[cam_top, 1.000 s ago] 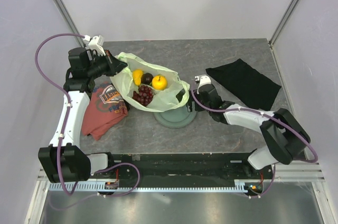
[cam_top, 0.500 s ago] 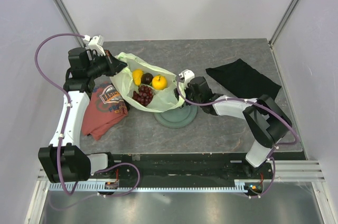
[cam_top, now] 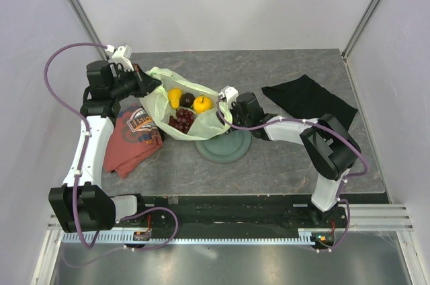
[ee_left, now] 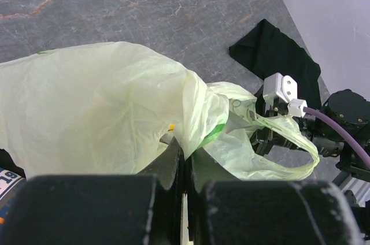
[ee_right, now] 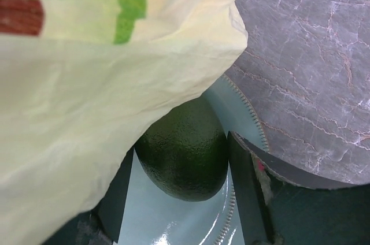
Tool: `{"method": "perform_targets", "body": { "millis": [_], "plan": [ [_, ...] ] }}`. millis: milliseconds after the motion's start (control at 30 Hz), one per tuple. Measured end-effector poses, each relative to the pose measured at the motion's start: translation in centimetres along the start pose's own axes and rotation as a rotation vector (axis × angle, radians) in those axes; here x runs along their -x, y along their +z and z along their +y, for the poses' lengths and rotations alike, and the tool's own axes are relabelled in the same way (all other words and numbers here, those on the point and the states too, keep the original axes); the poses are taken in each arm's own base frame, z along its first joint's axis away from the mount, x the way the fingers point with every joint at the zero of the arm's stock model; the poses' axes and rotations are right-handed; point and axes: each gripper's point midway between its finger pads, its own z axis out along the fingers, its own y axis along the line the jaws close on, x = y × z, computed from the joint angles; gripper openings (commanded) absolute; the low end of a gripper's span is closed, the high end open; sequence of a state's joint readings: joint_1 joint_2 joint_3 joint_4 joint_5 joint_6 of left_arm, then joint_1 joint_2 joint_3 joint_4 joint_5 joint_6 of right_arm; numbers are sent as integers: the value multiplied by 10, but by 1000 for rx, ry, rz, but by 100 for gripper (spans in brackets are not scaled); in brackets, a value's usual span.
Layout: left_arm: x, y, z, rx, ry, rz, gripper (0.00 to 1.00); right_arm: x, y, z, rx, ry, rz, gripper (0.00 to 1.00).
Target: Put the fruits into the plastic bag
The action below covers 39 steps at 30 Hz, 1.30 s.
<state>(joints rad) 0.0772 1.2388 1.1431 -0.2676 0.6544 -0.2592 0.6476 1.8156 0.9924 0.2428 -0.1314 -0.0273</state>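
The pale green plastic bag point(cam_top: 205, 130) lies open at the table's middle-left. In it are the yellow-orange round fruit point(cam_top: 203, 103), the yellow pear point(cam_top: 175, 97), the dark plum point(cam_top: 187, 100) and the red grape bunch point(cam_top: 181, 121). My left gripper point(cam_top: 149, 83) is shut on the bag's rim point(ee_left: 191, 112), holding it up. In the right wrist view the dark green oval fruit point(ee_right: 185, 158) rests on the grey-green plate point(ee_right: 167, 222), half under the bag's edge point(ee_right: 87, 112). My right gripper point(ee_right: 180, 167) has a finger against each side of it.
A red printed T-shirt point(cam_top: 134, 138) lies to the left of the bag, under the left arm. A black cloth point(cam_top: 310, 105) is spread at the right. The plate point(cam_top: 232, 152) sits partly beneath the bag. Pale walls close in the table on three sides.
My right arm has swung left from the plate's right side to under the bag's edge. Its jaws have narrowed onto the dark green fruit. The left arm and the bag have stayed put.
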Motion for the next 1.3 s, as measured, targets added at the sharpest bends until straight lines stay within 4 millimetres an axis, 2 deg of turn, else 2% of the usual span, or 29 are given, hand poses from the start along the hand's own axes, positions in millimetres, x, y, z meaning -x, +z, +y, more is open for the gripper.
{"method": "perform_targets", "body": {
  "millis": [133,233,433,600,867,933,1167,1300],
  "plan": [
    [0,0,0,0,0,0,2,-1,0,0,3,-7,4,66],
    [0,0,0,1,-1,0,1,-1,0,0,4,-9,4,53],
    [0,0,0,1,-1,0,2,-4,-5,0,-3,11,6,39],
    [0,0,1,1,-1,0,2,-10,-33,3,-23,59,7,32],
    [0,0,1,1,-1,0,2,20,-81,2,-70,112,-107,26],
    [0,0,0,1,-1,0,2,16,-88,-1,-95,128,-103,26],
    [0,0,0,1,-1,0,2,-20,-112,-18,-233,193,-20,25],
    [0,0,0,1,-1,0,2,-16,-130,-30,-317,227,-41,26]
  ]
}}
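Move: The right fingers already straddle the avocado at the plate's far side, right at the hand point, with the bag's loose rim hanging over it. From that hand the plate's middle is about 6 cm back, 1 cm left and 3 cm lower; the other avocado is roughly 7 cm left and 2 cm back, under the bag. The round yellow fruit inside the bag is some 10 cm left and 8 cm ahead. From the left hand, the straddled avocado is about 23 cm right, 3 cm back and 22 cm below. The right hand first stays put while its fingers tighten on the avocado's two sides, then it draws back and lifts, bringing the fruit out from under the bag's loose rim. It swings on to the right, about 10 cm across, 6 cm back and 5 cm up in all, turning some 20 degrees clockwise with the grip kept, while the left hand stays still and keeps the bag's other edge pinched up. ##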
